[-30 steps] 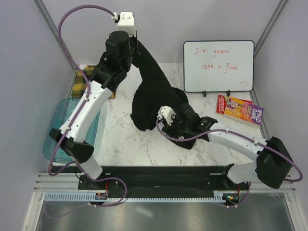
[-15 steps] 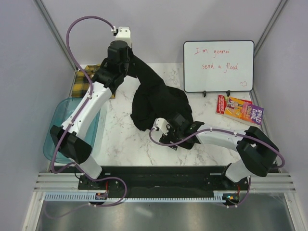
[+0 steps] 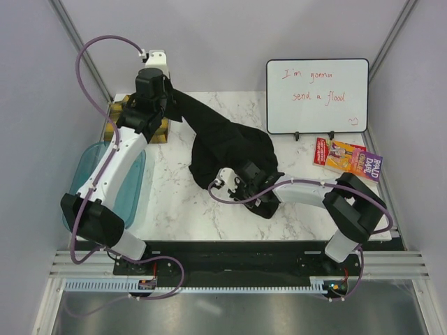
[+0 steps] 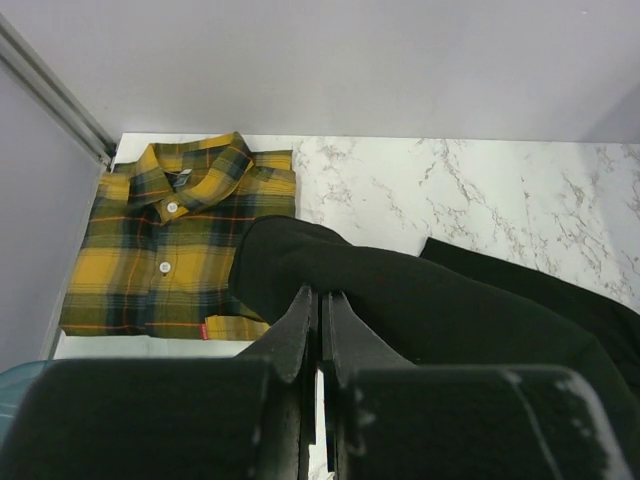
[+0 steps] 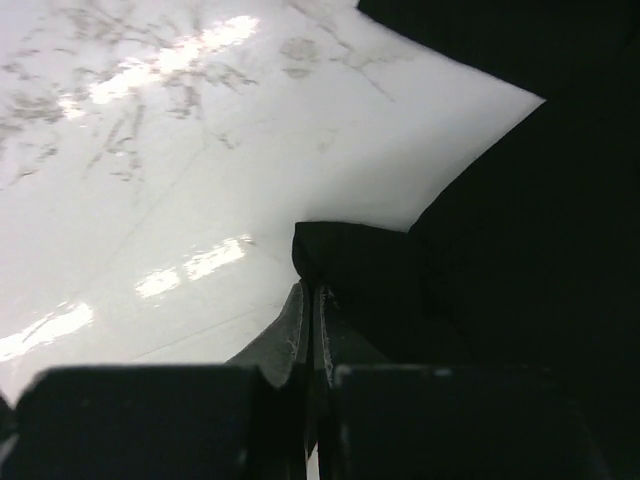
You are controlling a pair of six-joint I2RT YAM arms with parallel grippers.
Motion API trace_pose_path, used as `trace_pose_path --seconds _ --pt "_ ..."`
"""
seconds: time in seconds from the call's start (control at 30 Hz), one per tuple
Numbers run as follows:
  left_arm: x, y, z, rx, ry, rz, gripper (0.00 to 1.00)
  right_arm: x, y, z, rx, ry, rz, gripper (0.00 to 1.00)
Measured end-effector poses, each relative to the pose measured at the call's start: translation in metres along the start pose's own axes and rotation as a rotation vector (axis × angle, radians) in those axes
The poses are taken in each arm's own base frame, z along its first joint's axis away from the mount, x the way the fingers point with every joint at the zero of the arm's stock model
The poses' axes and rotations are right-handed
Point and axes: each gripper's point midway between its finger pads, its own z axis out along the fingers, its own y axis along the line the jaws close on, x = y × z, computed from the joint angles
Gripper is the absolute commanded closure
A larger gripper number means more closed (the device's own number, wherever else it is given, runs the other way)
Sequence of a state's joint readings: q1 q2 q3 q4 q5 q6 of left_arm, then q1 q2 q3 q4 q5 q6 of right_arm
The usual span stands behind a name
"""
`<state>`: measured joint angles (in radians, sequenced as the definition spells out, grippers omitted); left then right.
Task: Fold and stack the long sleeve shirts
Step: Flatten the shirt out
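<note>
The black long sleeve shirt (image 3: 230, 148) lies bunched at mid-table, with one end pulled up and out toward the back left. My left gripper (image 3: 165, 98) is shut on that raised end (image 4: 400, 300), its tips (image 4: 320, 295) pinching the cloth. Just below it the yellow-and-black plaid shirt (image 4: 180, 240) lies folded at the back left corner, partly hidden by the arm in the top view (image 3: 114, 124). My right gripper (image 3: 237, 190) sits low at the shirt's near edge. Its tips (image 5: 308, 290) are shut on a folded corner of black cloth (image 5: 350, 258).
A translucent blue tub (image 3: 115, 192) stands on the table's left side. A whiteboard (image 3: 318, 95) is propped at the back right, with a colourful book (image 3: 347, 159) in front of it. White marble table (image 3: 181, 202) shows on the near left.
My left gripper has carried its end of the black shirt left, over the plaid shirt, stretching the cloth. The right gripper came down and shut on the shirt's near edge.
</note>
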<state>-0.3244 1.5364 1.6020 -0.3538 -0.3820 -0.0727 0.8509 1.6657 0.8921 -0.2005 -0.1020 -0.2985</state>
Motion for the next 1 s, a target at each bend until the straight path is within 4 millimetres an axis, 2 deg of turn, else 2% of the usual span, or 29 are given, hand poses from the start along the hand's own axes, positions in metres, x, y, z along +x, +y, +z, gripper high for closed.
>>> trace_pose_path --seconds 0.13,0.23,0.3,0.37,0.4,0.47,0.53,0.57,0.67,0.7,0.8,0.87,0.9,0.93,1.0 --pt "-0.001 0.011 -0.007 -0.002 -0.008 -0.009 0.98 -0.012 0.022 -0.010 -0.121 -0.027 0.028 1.00" --pt "-0.002 0.016 -0.013 -0.001 -0.017 -0.006 0.98 -0.051 0.034 -0.045 -0.201 -0.141 0.043 1.00" --pt "-0.004 0.018 -0.018 0.004 -0.026 0.001 0.98 -0.096 0.034 -0.090 -0.228 -0.305 0.043 1.00" --pt "-0.010 0.020 -0.025 0.015 -0.041 0.018 0.98 -0.124 0.024 -0.137 -0.226 -0.451 0.057 1.00" --pt "-0.014 0.020 -0.029 0.023 -0.054 0.026 0.98 -0.129 0.011 -0.163 -0.203 -0.518 0.080 1.00" --pt "-0.021 0.018 -0.036 0.050 -0.073 0.053 0.98 -0.124 -0.027 -0.205 -0.103 -0.609 0.148 1.00" --pt "-0.027 0.013 -0.042 0.097 -0.092 0.084 0.98 -0.094 -0.072 -0.235 0.041 -0.640 0.244 1.00" --pt "-0.029 0.009 -0.046 0.127 -0.101 0.102 0.98 -0.070 -0.093 -0.242 0.115 -0.623 0.303 1.00" --pt "-0.033 -0.012 -0.051 0.228 -0.109 0.160 0.98 0.002 -0.130 -0.235 0.240 -0.500 0.468 1.00" --pt "-0.033 -0.022 -0.051 0.263 -0.104 0.179 0.98 0.028 -0.138 -0.227 0.251 -0.441 0.537 0.84" --pt "-0.026 -0.054 -0.047 0.356 -0.072 0.230 0.98 0.095 -0.162 -0.198 0.238 -0.267 0.751 0.45" --pt "-0.014 -0.080 -0.036 0.415 -0.024 0.258 0.98 0.128 -0.164 -0.179 0.176 -0.153 0.859 0.36" --pt "-0.007 -0.092 -0.029 0.436 0.003 0.269 0.98 0.138 -0.165 -0.173 0.147 -0.114 0.888 0.31" --pt "0.002 -0.104 -0.022 0.453 0.032 0.280 0.98 0.144 -0.166 -0.172 0.128 -0.091 0.904 0.19" --pt "0.019 -0.121 -0.008 0.477 0.090 0.292 0.98 0.147 -0.170 -0.177 0.131 -0.091 0.886 0.02"
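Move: My right hand, just above the table, holds the near edge of the dark shirt; I take it to the bare table about 27 cm to its right and 4 cm ahead. The red book is some 29 cm right and 14 cm ahead of it, the orange book about 39 cm right and 10 cm ahead. From my high left hand, also gripping the dark shirt, the shirt's lying middle is roughly 18 cm right, 12 cm back and 33 cm down; the plaid shirt is about 14 cm left, level fore and aft, 34 cm down. I fling the pinched edge with my right hand: up some 25 cm, first drawing slightly back and left, then sweeping right and a little forward and down towards the bare table by the books, turning about 45 degrees clockwise and opening at the end. My left hand keeps its pinch, eases back and up, then swings right and a little down, turning clockwise. ##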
